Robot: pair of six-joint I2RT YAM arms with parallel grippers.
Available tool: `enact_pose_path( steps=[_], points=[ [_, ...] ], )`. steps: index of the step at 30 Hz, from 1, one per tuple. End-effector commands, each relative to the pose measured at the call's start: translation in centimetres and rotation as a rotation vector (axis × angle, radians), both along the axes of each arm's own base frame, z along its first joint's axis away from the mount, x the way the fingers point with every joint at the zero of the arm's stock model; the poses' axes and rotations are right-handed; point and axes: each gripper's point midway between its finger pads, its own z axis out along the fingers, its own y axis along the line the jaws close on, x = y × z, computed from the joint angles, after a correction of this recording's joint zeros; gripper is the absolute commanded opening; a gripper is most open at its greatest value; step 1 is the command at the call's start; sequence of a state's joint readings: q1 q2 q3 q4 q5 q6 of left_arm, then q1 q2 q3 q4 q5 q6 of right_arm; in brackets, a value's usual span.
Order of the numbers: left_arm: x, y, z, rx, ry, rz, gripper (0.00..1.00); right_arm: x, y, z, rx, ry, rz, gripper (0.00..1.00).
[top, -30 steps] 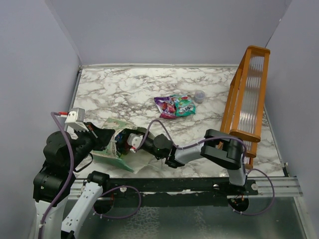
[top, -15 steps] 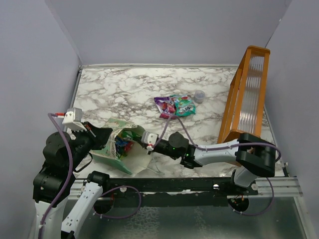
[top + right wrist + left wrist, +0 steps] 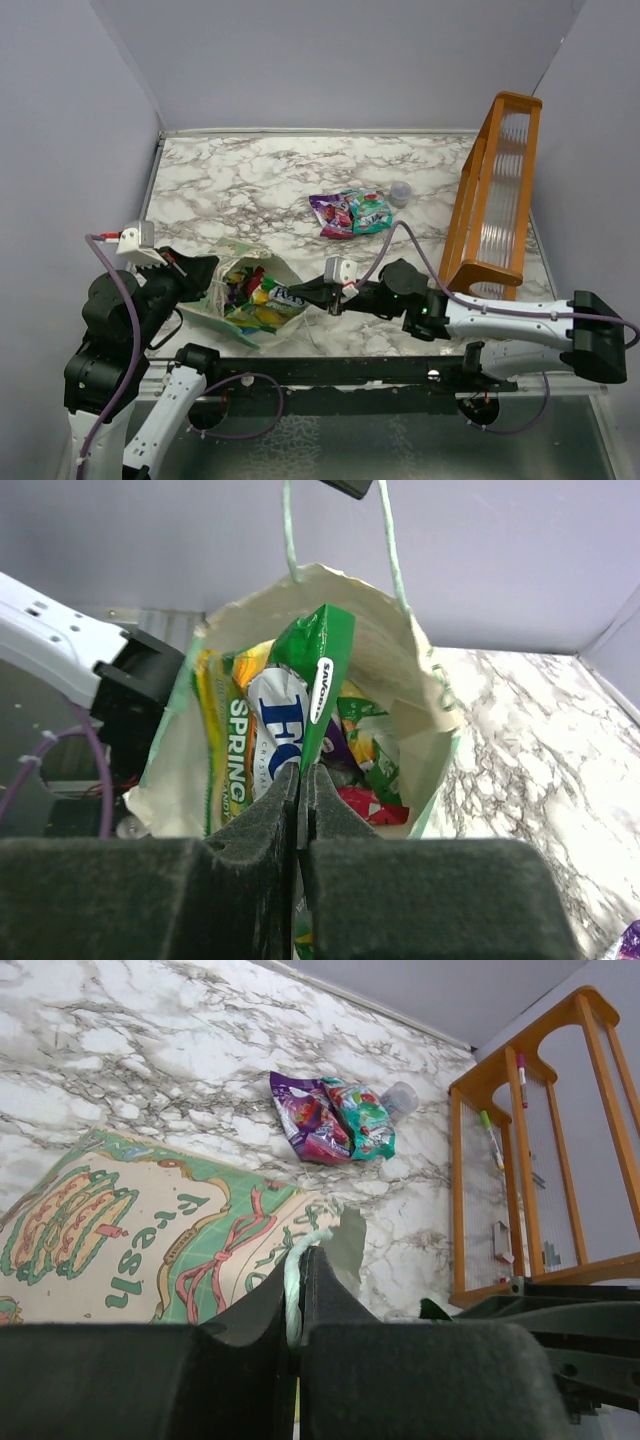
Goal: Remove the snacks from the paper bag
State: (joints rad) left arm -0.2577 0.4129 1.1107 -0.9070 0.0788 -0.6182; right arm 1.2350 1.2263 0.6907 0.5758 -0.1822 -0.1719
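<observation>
The paper bag [image 3: 228, 258] lies on its side at the near left, its mouth facing right. My left gripper [image 3: 205, 272] is shut on its thin string handle [image 3: 292, 1275]; the cream patterned front [image 3: 150, 1230] spreads out beyond the fingers. My right gripper [image 3: 310, 296] is at the mouth, shut on the edge of a yellow-green snack packet [image 3: 268, 303] that sticks partly out. The right wrist view shows that packet [image 3: 262, 730] pinched at my gripper [image 3: 302, 775], with red [image 3: 365, 805] and other packets deeper inside the bag [image 3: 425, 695]. A purple and a teal snack [image 3: 350, 213] lie on the table.
A small clear cup [image 3: 400, 192] stands just right of the two loose packets. An orange wooden rack [image 3: 495, 195] leans along the right wall. Marble table [image 3: 260, 180] stretches behind the bag; grey walls close in on the left, back and right.
My right arm has drawn back to the right out of the bag, pulling the yellow-green packet partway out. The bag's mouth has opened wider. The left gripper keeps hold of the handle.
</observation>
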Motion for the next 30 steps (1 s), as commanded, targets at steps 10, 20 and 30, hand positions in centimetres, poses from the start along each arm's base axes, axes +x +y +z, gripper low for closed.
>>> enact_pose_path(
  steps=[10, 20, 30],
  points=[
    [-0.1, 1.0, 0.8, 0.0, -0.023, 0.058, 0.0, 5.4, -8.8, 10.3, 0.214, 0.033, -0.455, 0.01],
    [-0.5, 1.2, 1.2, 0.003, -0.022, 0.061, 0.0, 12.8, -14.3, 12.4, 0.193, 0.0, -1.033, 0.01],
    [-0.3, 0.9, 0.9, -0.01, -0.013, 0.051, 0.0, 20.1, -11.8, 5.3, -0.014, 0.208, -1.031, 0.01]
  ],
)
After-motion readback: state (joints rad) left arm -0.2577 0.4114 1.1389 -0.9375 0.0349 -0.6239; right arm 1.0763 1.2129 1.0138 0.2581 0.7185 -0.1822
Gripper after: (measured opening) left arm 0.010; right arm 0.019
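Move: The Fox's packet already in the right hand is bound for the two laid-out snack packets, about 28 cm ahead of that hand, 15 cm to its right and some 22 cm lower. The clear cup stands about 6 cm farther out and 15 cm to the right of those packets. The paper bag's middle is roughly 12 cm left of the right hand, 3 cm ahead and 10 cm below. From the left hand, the laid-out packets are about 25 cm ahead, 31 cm right, 29 cm down. Up and to the right first, the right hand draws the pinched Fox's packet out of the bag's mouth, then sweeps forward and right towards the laid-out packets, ending some 17 cm farther out and 13 cm to the right, about 60 degrees clockwise. It climbs roughly 11 cm, then sinks about 2. Right fingers stay shut; the left hand keeps its pinch on the bag's rim. ##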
